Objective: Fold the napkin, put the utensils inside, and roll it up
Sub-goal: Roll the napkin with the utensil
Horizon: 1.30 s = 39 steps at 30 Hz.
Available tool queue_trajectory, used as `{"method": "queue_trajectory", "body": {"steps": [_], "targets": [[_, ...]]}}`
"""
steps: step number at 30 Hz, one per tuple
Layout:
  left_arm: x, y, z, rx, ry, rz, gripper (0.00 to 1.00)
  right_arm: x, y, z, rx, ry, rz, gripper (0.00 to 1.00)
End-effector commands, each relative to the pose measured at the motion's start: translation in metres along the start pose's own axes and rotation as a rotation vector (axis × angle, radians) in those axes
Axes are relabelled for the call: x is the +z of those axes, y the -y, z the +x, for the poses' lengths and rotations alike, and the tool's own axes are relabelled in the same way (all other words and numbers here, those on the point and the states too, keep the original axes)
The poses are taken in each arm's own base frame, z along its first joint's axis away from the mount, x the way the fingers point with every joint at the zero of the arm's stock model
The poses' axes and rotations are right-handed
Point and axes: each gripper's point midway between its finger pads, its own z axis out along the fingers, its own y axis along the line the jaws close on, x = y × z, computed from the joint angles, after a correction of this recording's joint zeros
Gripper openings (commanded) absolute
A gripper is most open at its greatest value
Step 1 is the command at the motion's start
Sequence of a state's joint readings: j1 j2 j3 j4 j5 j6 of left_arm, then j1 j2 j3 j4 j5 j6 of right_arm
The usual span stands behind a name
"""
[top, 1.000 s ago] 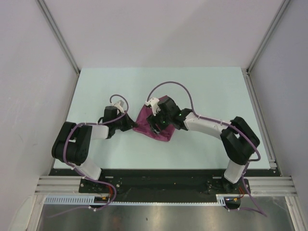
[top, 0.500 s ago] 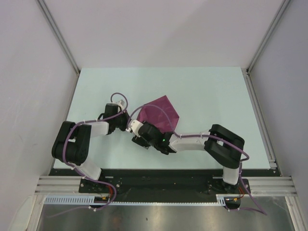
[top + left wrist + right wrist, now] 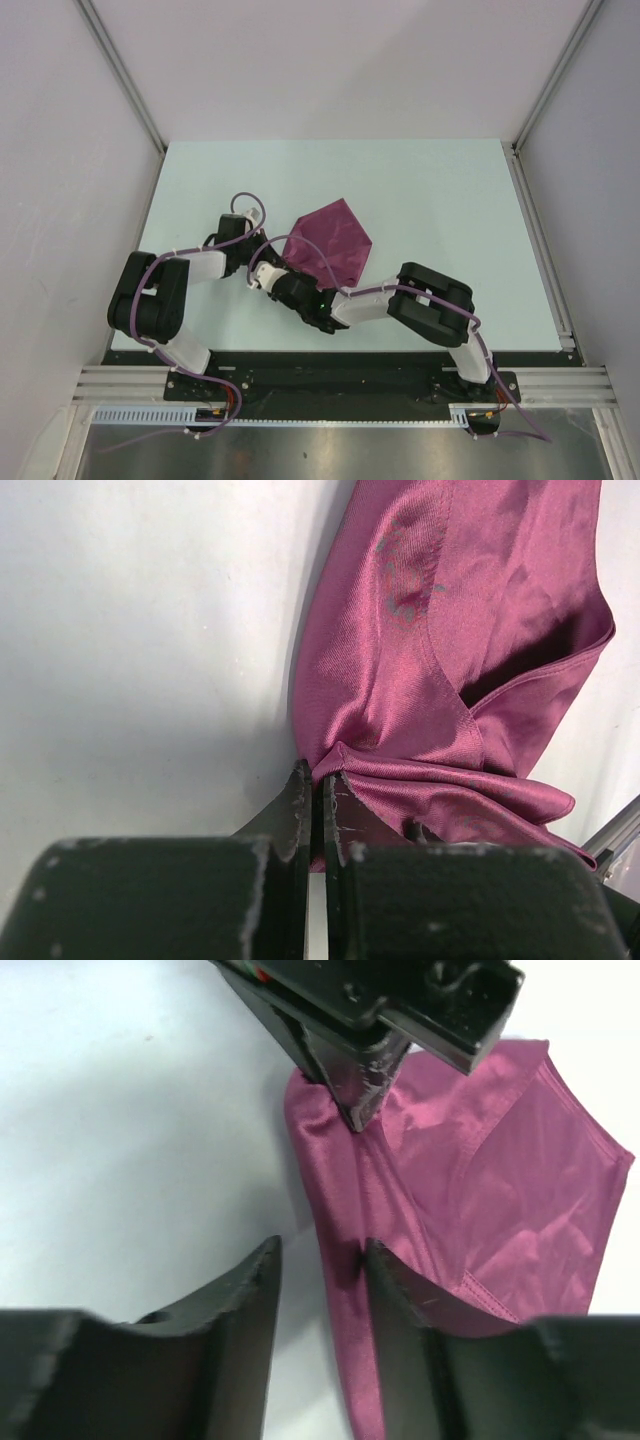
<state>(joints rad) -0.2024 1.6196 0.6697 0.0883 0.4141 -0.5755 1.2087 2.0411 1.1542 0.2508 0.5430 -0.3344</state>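
The plum napkin [image 3: 330,240] lies folded on the pale table, its left corner drawn out to a point. My left gripper [image 3: 262,258] is shut on that corner; in the left wrist view its jaws [image 3: 318,775] pinch the napkin [image 3: 430,680]. My right gripper [image 3: 280,280] sits just in front of it, low on the table. In the right wrist view it [image 3: 320,1250] is open, straddling the napkin's [image 3: 470,1190] left edge, and its right finger [image 3: 390,1270] touches the cloth. The left gripper [image 3: 355,1110] shows at the top of that view. The utensils are out of view.
The pale table [image 3: 440,190] reaches back to grey walls, with metal frame rails [image 3: 540,250] along the right side. Both arm bases stand on the black bar [image 3: 330,370] at the near edge.
My right arm has swung from over the napkin down to its near-left edge beside the left gripper, and its jaws have narrowed. The napkin now lies flatter and uncovered.
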Motion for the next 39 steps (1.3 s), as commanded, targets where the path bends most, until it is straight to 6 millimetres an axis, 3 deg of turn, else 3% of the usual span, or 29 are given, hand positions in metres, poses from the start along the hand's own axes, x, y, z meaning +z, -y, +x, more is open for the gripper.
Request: {"method": "queue_trajectory", "body": {"steps": [1, 24, 32, 37, 39], "targets": [[-0.007, 0.001, 0.009, -0.006, -0.045, -0.013, 0.0, 0.006, 0.009, 0.016, 0.002, -0.057, 0.064, 0.41], [-0.012, 0.005, 0.0, -0.003, -0.013, -0.001, 0.0, -0.022, 0.029, 0.097, 0.029, -0.253, 0.124, 0.33], [-0.014, 0.014, -0.004, -0.001, -0.002, 0.047, 0.0, -0.024, 0.008, 0.095, 0.055, -0.271, -0.074, 0.21], [-0.022, 0.027, -0.022, 0.014, 0.064, 0.074, 0.27, -0.04, -0.014, 0.096, 0.106, -0.327, -0.29, 0.12], [-0.026, 0.028, -0.027, 0.021, 0.087, 0.059, 0.36, -0.043, -0.018, 0.087, 0.156, -0.318, -0.362, 0.07]]}}
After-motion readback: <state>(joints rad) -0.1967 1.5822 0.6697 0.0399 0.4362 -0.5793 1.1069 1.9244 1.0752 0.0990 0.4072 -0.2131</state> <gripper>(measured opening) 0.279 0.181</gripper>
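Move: The left hand already has the left end of the napkin roll in its fingers; the roll's middle lies about 8 cm to its right and 4 cm back. From the right hand, whose half-open fingers straddle the roll near that end, the roll's middle is some 6 cm to the right, level fore and aft, about 1 cm below. The left gripper tips stand roughly 4 cm ahead and 2 cm left of it, and the flat napkin centres some 7 cm ahead and 9 cm right. Rightward along the napkin roll, away from the left gripper, the right hand goes about 5 cm, sinking slightly and turning some 10 degrees clockwise, then turns partly back and tips down; its fingers close from half open to pinch the roll. The left hand keeps its grip until late, easing back about 1 cm, then begins to open and rises slightly. ##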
